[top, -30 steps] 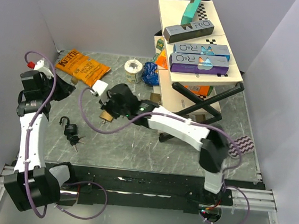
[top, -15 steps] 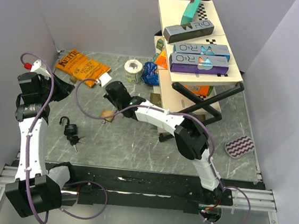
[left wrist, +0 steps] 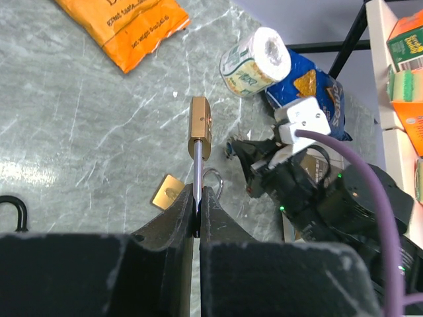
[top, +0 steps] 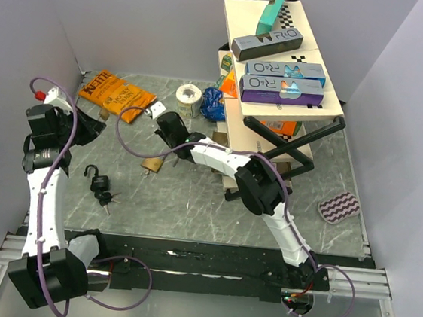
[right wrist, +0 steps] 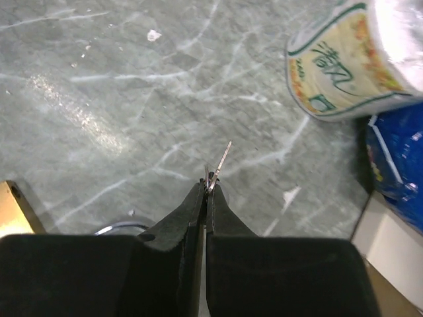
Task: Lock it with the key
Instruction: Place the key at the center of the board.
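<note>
My left gripper [left wrist: 198, 195] is shut on the steel shackle of a brass padlock [left wrist: 199, 127] and holds it above the table, keyhole end pointing away; in the top view the gripper [top: 92, 125] is at the left. My right gripper [right wrist: 208, 187] is shut on a thin silver key [right wrist: 222, 158] that sticks out past its tips. It hovers over the table near the roll, seen in the top view [top: 166, 129]. A second brass padlock [top: 150, 164] lies on the table just below it; its corner [right wrist: 12, 206] shows in the right wrist view.
A black padlock with keys [top: 101, 185] lies front left. An orange chip bag [top: 116, 95], a paper roll [top: 187, 99] and a blue bag [top: 213, 104] sit at the back. A rack stacked with boxes [top: 280, 82] stands right. A purple patterned cloth [top: 339, 206] lies far right.
My right gripper has drawn back from over the brass padlock on the table toward the paper roll, its arm folding in. The left arm has barely moved.
</note>
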Motion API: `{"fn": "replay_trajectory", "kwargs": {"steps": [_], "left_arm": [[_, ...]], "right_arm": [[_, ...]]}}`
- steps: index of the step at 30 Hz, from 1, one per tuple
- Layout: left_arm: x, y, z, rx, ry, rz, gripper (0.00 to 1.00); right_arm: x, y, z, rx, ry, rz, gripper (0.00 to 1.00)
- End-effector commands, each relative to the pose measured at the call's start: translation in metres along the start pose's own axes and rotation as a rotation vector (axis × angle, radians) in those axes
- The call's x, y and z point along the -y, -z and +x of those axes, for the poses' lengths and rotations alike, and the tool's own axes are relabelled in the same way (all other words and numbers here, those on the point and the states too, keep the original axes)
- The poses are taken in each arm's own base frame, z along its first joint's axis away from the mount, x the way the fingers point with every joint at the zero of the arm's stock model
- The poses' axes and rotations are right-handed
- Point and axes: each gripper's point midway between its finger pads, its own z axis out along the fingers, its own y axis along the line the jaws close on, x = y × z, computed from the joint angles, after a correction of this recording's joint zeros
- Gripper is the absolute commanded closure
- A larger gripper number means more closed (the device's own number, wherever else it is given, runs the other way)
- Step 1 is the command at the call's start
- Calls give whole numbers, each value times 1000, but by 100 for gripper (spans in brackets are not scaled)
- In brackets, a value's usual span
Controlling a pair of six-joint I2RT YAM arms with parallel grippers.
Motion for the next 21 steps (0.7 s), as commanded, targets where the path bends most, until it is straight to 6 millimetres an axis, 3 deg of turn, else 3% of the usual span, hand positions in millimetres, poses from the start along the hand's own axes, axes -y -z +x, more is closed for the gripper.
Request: {"fn": "replay_trajectory", "kwargs": {"steps": [1, 7, 9, 10, 12, 15, 16, 18, 19, 21], "left_arm": [[8, 6, -5, 27, -19, 32, 99], [6, 4, -3, 15, -21, 32, 99], [7, 3, -2, 10, -29, 45, 99], [9, 1, 0, -7, -29, 62, 99], [9, -1, 0, -22, -47, 72, 99], [12, -4, -2, -41, -109, 98, 99], [11, -6, -1, -54, -127, 106, 99], [18, -5, -3, -66, -210, 156, 99], [19, -6, 2, -94, -229, 180, 99], [30, -2, 5, -124, -324, 264, 99]], "right_arm": [[7, 0, -37, 99, -30, 12, 81], [5, 0, -41, 100, -22, -5, 62], [5, 3, -47, 102, -27, -22, 58], [4, 5, -50, 103, -30, -34, 50], [2, 11, -60, 123, -30, -68, 44], [-5, 29, -76, 157, -30, -148, 39], [-2, 45, -90, 187, -36, -173, 34], [-10, 60, -90, 198, -30, -248, 29], [-12, 84, -109, 255, -33, -320, 24], [-23, 104, -105, 276, -19, -408, 15]]}}
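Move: The right hand holds the key just over the middle of the board, its resting spot about 3 cm below. The open brass padlock lies some 9 cm back and 4 cm left of that hand, the tissue roll about 10 cm ahead and 5 cm right, the blue bag 9 cm ahead and 12 cm right. From the left hand, the key is roughly 12 cm ahead, 18 cm right and 18 cm below. Right fingers open wide, releasing the key on the board, then rise about 4 cm, drifting left, finally back. ##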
